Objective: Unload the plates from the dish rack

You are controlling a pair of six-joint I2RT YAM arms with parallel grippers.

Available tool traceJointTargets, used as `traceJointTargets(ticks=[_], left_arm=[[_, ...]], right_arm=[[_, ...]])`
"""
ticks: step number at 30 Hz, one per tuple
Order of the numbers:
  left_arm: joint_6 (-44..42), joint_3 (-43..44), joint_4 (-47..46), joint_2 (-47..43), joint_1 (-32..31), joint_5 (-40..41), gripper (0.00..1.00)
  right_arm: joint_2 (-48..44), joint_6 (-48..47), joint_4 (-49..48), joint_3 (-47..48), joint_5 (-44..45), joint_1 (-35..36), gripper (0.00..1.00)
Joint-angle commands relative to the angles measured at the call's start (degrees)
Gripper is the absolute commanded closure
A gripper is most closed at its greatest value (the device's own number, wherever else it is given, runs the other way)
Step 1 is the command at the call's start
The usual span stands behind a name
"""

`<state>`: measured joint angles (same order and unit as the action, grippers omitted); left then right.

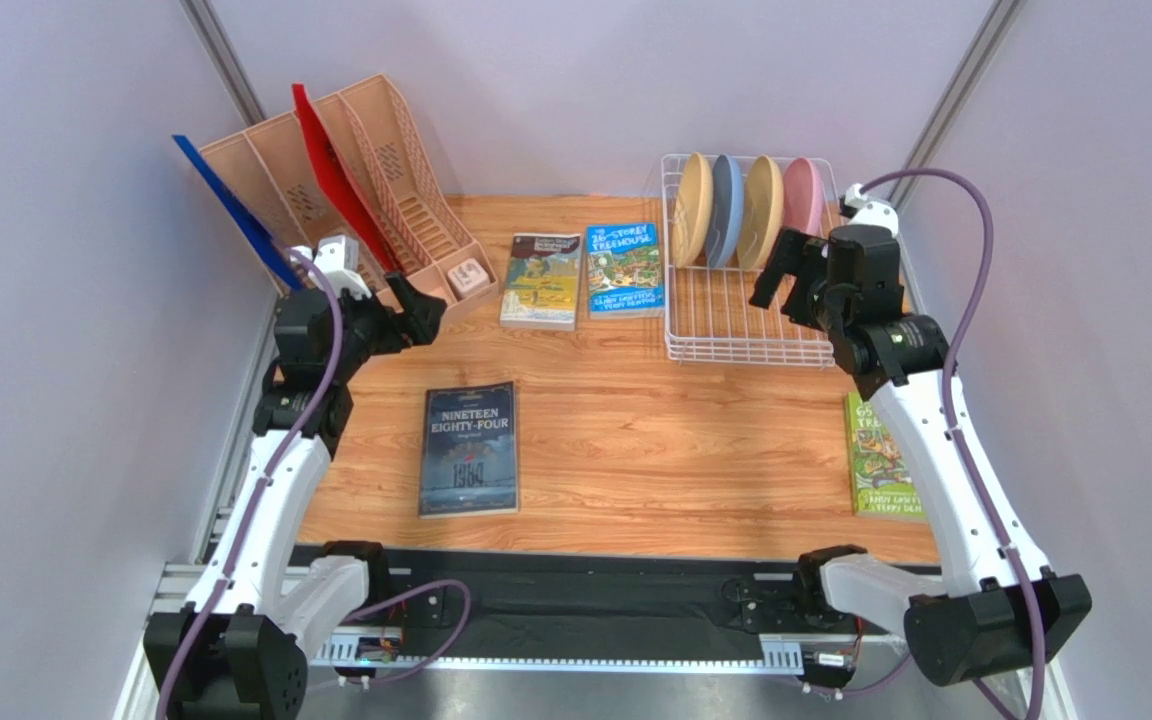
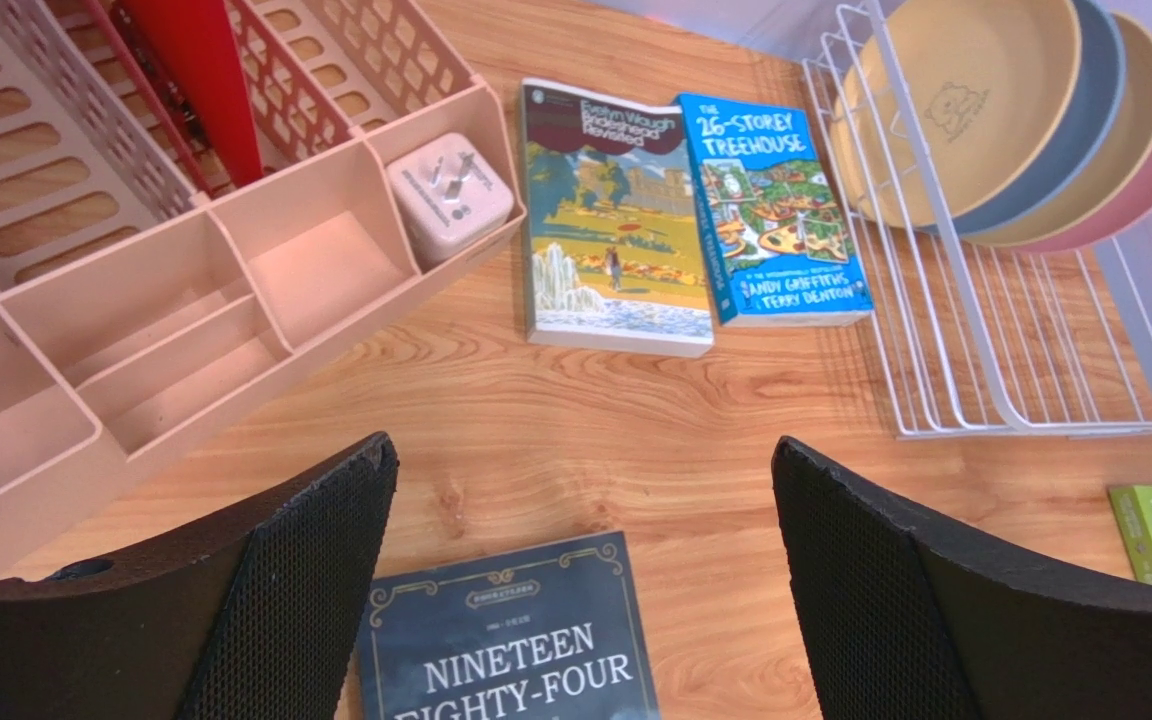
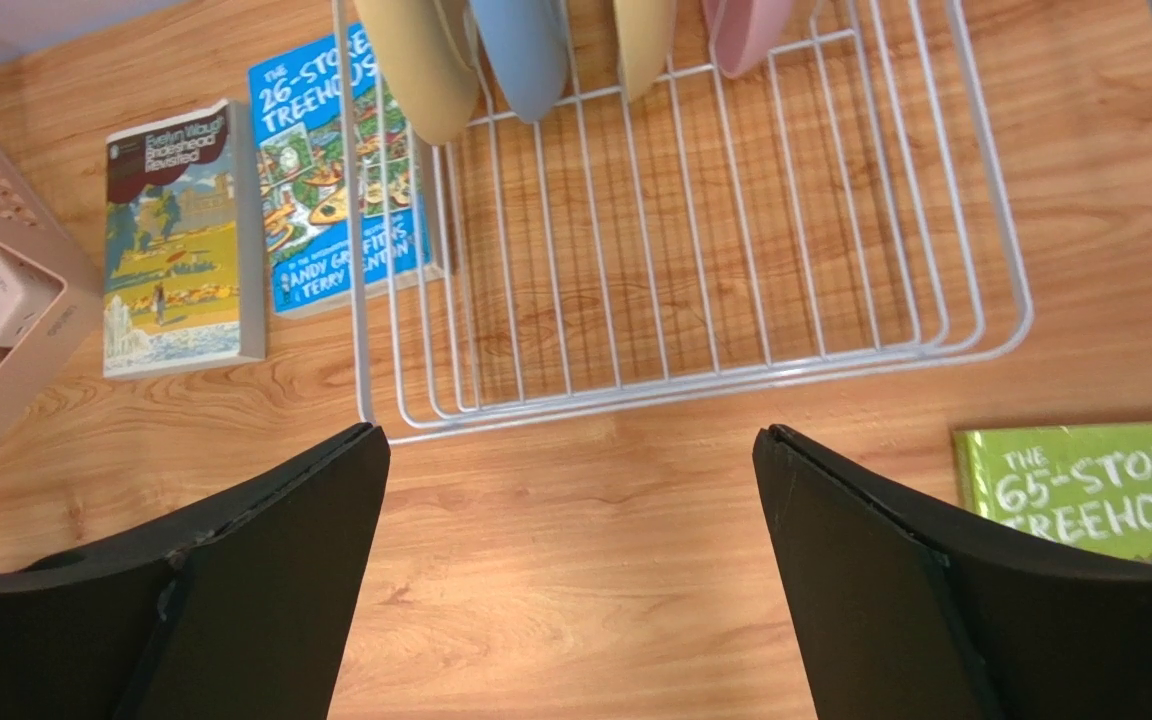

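Note:
The white wire dish rack (image 1: 748,357) stands at the back right of the table. Four plates stand upright in its far end: pale tan (image 1: 692,207), light blue (image 1: 725,210), pale tan (image 1: 760,210) and pink (image 1: 803,195). My right gripper (image 1: 785,270) is open and empty above the rack's near right part, short of the plates. In the right wrist view, its jaws (image 3: 567,450) frame bare table just before the rack's rim (image 3: 687,387). My left gripper (image 1: 414,312) is open and empty by the organiser, far from the rack (image 2: 1033,429).
A peach file organiser (image 1: 342,165) with a red and a blue folder and a white charger (image 1: 465,278) stands back left. Two books (image 1: 542,279) (image 1: 624,270) lie left of the rack. A dark book (image 1: 471,447) lies centre-left. A green book (image 1: 878,455) lies at the right edge.

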<state>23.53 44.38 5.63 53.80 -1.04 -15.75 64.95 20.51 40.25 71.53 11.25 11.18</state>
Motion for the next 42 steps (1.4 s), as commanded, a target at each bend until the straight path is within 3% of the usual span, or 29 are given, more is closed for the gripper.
traceJointTargets(ticks=[1,6,10,17,23,32,36,42], left_arm=[[1.08,2.29,1.4,0.78,0.25,2.47,0.0],[2.4,0.36,-0.88,0.16,0.25,1.95,0.0],[2.48,-0.87,-3.77,0.43,0.25,-1.82,0.0],[6.45,-5.27,-10.11,0.68,-0.36,-1.48,0.0],[3.72,-5.8,-10.11,3.24,-3.44,3.62,0.0],[0.91,-6.15,-10.55,5.7,-5.03,9.33,0.0],[0.2,-5.62,-10.38,6.75,-5.11,9.68,0.0],[-0.59,-5.27,-10.38,7.9,-5.11,9.95,0.0]], right_arm=[[2.46,-5.21,-6.58,3.18,-9.02,0.16,0.0],[9.92,-5.39,-9.39,8.09,-5.62,0.16,0.0],[23.45,-5.92,-6.51,20.97,-1.33,0.95,0.09],[40.33,-8.82,-4.04,36.28,2.2,4.55,0.09],[52.36,-10.48,-2.9,48.68,4.92,6.48,0.13],[63.27,-15.85,-0.08,61.09,17.75,8.59,0.24],[65.57,-16.56,0.18,63.21,20.48,8.68,0.32],[67.5,-17.96,-0.52,63.12,21.98,9.03,0.59]])
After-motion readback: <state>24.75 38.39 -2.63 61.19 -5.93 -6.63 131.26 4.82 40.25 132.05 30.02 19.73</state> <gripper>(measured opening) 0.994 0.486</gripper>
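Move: The left-hand yellow plate stands in the rack about 25 cm ahead of my right hand, 8 cm to its left and some 15 cm lower. The blue plate is next to it, as far ahead but only 3 cm left; the second yellow plate is about 3 cm right. The 26-Storey Treehouse lies flat some 22 cm ahead and 21 cm left. From my left hand, that first plate is about 25 cm ahead and 40 cm right. I sweep my right hand forward over the rack, about 25 cm, nearly level at first, then bearing left some 8 cm and sinking about 7 to the left-hand yellow plate. My wrist rolls left side down some 25 degrees as I narrow the fingers to about half open, one each side of the rim. My left hand sinks about 6 cm, empty and open, beside the organiser. ##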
